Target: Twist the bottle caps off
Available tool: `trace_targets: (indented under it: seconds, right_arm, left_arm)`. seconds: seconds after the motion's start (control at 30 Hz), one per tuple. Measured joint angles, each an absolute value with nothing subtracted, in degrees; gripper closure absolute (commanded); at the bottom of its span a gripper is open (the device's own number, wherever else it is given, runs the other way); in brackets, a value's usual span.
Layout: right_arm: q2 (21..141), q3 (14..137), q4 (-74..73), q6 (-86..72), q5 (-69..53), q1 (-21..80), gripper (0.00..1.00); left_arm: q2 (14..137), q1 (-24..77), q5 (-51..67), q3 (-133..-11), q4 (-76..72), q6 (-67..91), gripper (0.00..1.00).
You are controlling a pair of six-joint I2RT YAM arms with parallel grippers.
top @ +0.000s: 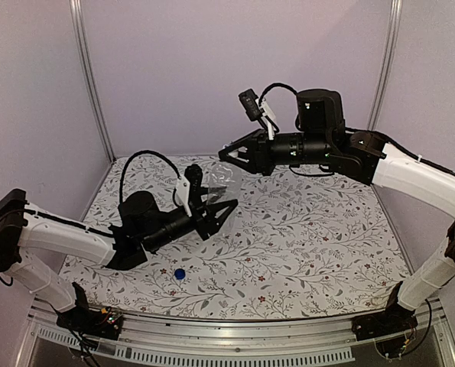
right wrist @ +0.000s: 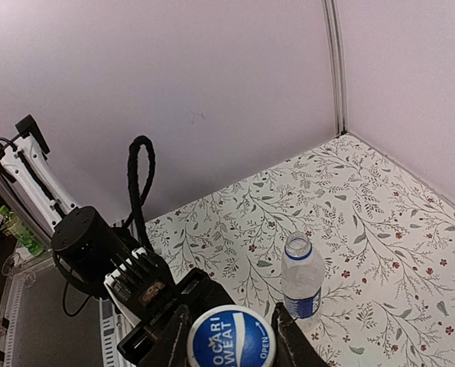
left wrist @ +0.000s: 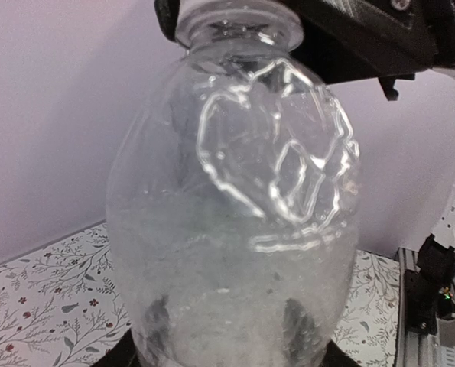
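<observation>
My left gripper [top: 216, 205] is shut on the middle of the plain clear bottle [left wrist: 235, 199], which it holds off the table. Its fingers [left wrist: 294, 325] show dark through the plastic. My right gripper [top: 229, 155] is shut on the whitish-and-blue cap [right wrist: 231, 340], which sits at the neck [left wrist: 238, 27] of that bottle. The blue-labelled bottle [right wrist: 301, 279] stands upright on the table with no cap, just right of my right gripper [right wrist: 231, 336]. I cannot make it out in the top view. The solid blue cap [top: 180, 274] lies on the table near the front, below my left arm.
The floral table cover [top: 311, 237] is bounded by lilac walls at the back and sides. A metal rail [top: 235, 336] runs along the front edge with both arm bases. My left arm's wrist and cable [right wrist: 135, 252] sit lower than and to the left of my right gripper.
</observation>
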State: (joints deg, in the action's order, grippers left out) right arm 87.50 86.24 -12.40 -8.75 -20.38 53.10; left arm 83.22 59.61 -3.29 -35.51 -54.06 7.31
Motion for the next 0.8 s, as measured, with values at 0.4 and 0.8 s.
trace_targets:
  seconds: [0.4, 0.8]
  right_arm:
    - [85.91, 84.58, -11.66, 2.98, -37.28, 51.55, 0.77]
    - [85.38, 83.94, -12.01, 10.96, -58.76, 48.05, 0.62]
  left_arm:
    - [81.95, 59.61, 7.16, -32.77, -58.57, 6.04, 0.52]
    - [82.13, 59.61, 20.84, -32.56, -62.24, 8.03, 0.53]
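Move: The right hand already pinches the cap of the clear bottle between its fingers. From the left hand, which still grips that bottle's body, the cap is about 11 cm above, 3 cm ahead and 2 cm to the right. The open labelled bottle stands some 17 cm ahead of the left hand, 12 cm left and 16 cm down; the loose blue cap lies about level ahead, 13 cm left and 25 cm below. Both hands draw back some 8 cm, right twisting the pinched cap counter-clockwise, left turning the gripped bottle clockwise. ##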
